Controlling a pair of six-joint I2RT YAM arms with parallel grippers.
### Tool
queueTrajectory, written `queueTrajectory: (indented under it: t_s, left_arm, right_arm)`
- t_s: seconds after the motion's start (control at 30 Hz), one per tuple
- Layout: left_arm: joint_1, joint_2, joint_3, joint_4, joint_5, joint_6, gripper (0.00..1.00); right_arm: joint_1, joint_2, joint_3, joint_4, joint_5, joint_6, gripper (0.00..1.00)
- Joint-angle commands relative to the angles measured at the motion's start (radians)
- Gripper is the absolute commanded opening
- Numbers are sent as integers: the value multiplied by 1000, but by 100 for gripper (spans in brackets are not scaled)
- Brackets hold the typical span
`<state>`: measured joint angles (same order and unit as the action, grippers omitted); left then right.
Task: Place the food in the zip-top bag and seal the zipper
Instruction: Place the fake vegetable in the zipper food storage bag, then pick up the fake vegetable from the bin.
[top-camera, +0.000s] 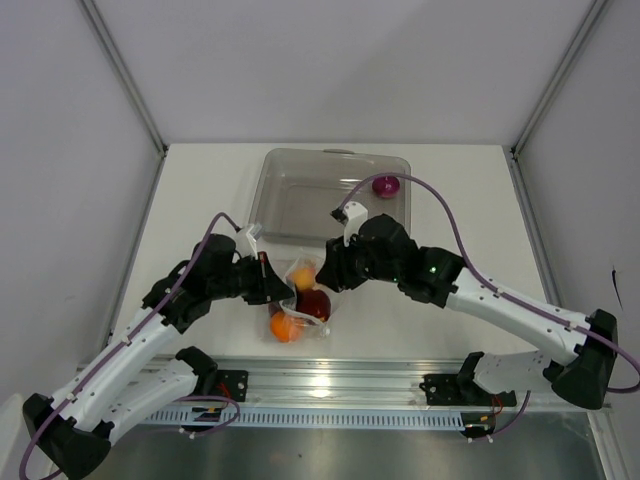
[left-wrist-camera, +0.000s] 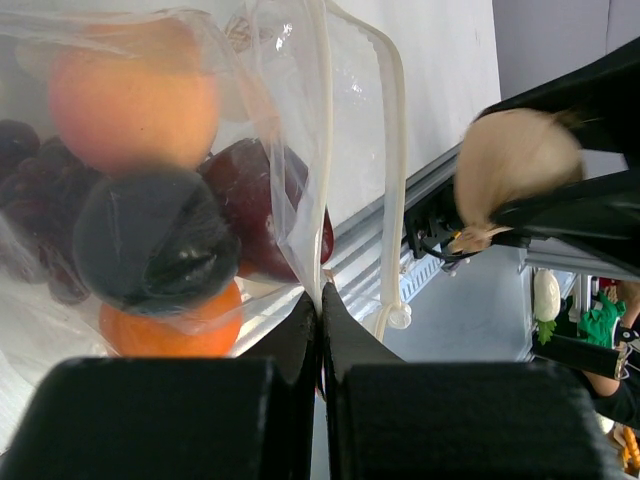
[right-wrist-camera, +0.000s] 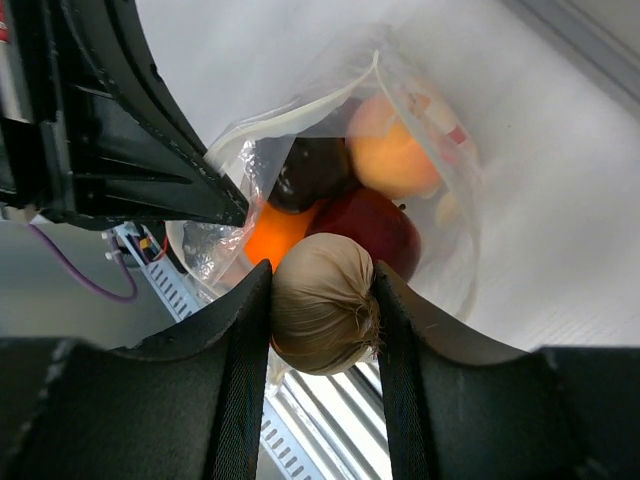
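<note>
The clear zip-top bag (top-camera: 300, 300) lies near the table's front, holding an orange (left-wrist-camera: 165, 330), a peach (left-wrist-camera: 130, 95), a dark red fruit (left-wrist-camera: 250, 200), a blackish fruit (left-wrist-camera: 150, 240) and dark grapes (left-wrist-camera: 30, 180). My left gripper (left-wrist-camera: 321, 295) is shut on the bag's mouth edge, pinching the zipper strip (left-wrist-camera: 322, 150) and holding the mouth up. My right gripper (right-wrist-camera: 322, 290) is shut on the beige bulb (right-wrist-camera: 322, 300), held just above the open bag (right-wrist-camera: 400, 150). The purple onion-like ball (top-camera: 385, 186) sits in the tray.
The rigid translucent grey tray (top-camera: 300, 190) stands behind the bag. A metal rail (top-camera: 330, 385) runs along the table's front edge, close below the bag. White walls enclose the table on the left, right and back.
</note>
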<state>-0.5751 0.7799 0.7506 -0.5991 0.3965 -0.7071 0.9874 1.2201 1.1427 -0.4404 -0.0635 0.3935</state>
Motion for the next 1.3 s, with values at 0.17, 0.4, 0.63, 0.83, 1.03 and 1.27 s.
queueTrajectory:
  t_s: [0.17,0.4,0.63,0.83,1.03,1.27]
  left_arm:
    - [9,-21,21,12,-2,-3,1]
    - [8,-25,18,10,-2,0,1]
    - [8,-25,7,13,-1,0,1]
    - [8,-25,4,19,1,3,1]
    - [9,-19,0,27,5,6,0]
    - [12,-8,-2,30,10,8,1]
  right_arm:
    - [22,122,37,34,19,1,64]
    - [22,163,106,9,64,-24,87]
    - [-36,153,186,-30,165,-45,96]
    - [-176,157,238,-60,275,-59,99]
    - [-335,265,305,-83,376,-79,99]
    - [-452,504,489,-96,478,-153,99]
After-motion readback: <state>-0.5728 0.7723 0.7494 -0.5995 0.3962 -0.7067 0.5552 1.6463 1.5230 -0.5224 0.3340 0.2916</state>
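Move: The small brown onion is already in my right fingers. The bag's open mouth lies about 2 cm ahead, 3 cm left and 7 cm below that hand. Inside, the red apple is about 3 cm ahead, 3 cm left and 12 cm down, the peach some 7 cm ahead and 6 cm left, also 12 cm down. The purple onion in the tray is roughly 35 cm ahead, 16 cm right and 18 cm down. From my left hand, the mouth is about 4 cm ahead, 6 cm right and 8 cm lower. With my right hand I lower the small brown onion about 5 cm into the bag's mouth, easing slightly left, and open the fingers wide to let go. I lift back out, then sweep some 20 cm forward and 15 cm right over the tray towards the purple onion, turning the wrist roughly 40 degrees clockwise and starting to sink at the end. My left hand stays put, still pinching the bag's edge. ##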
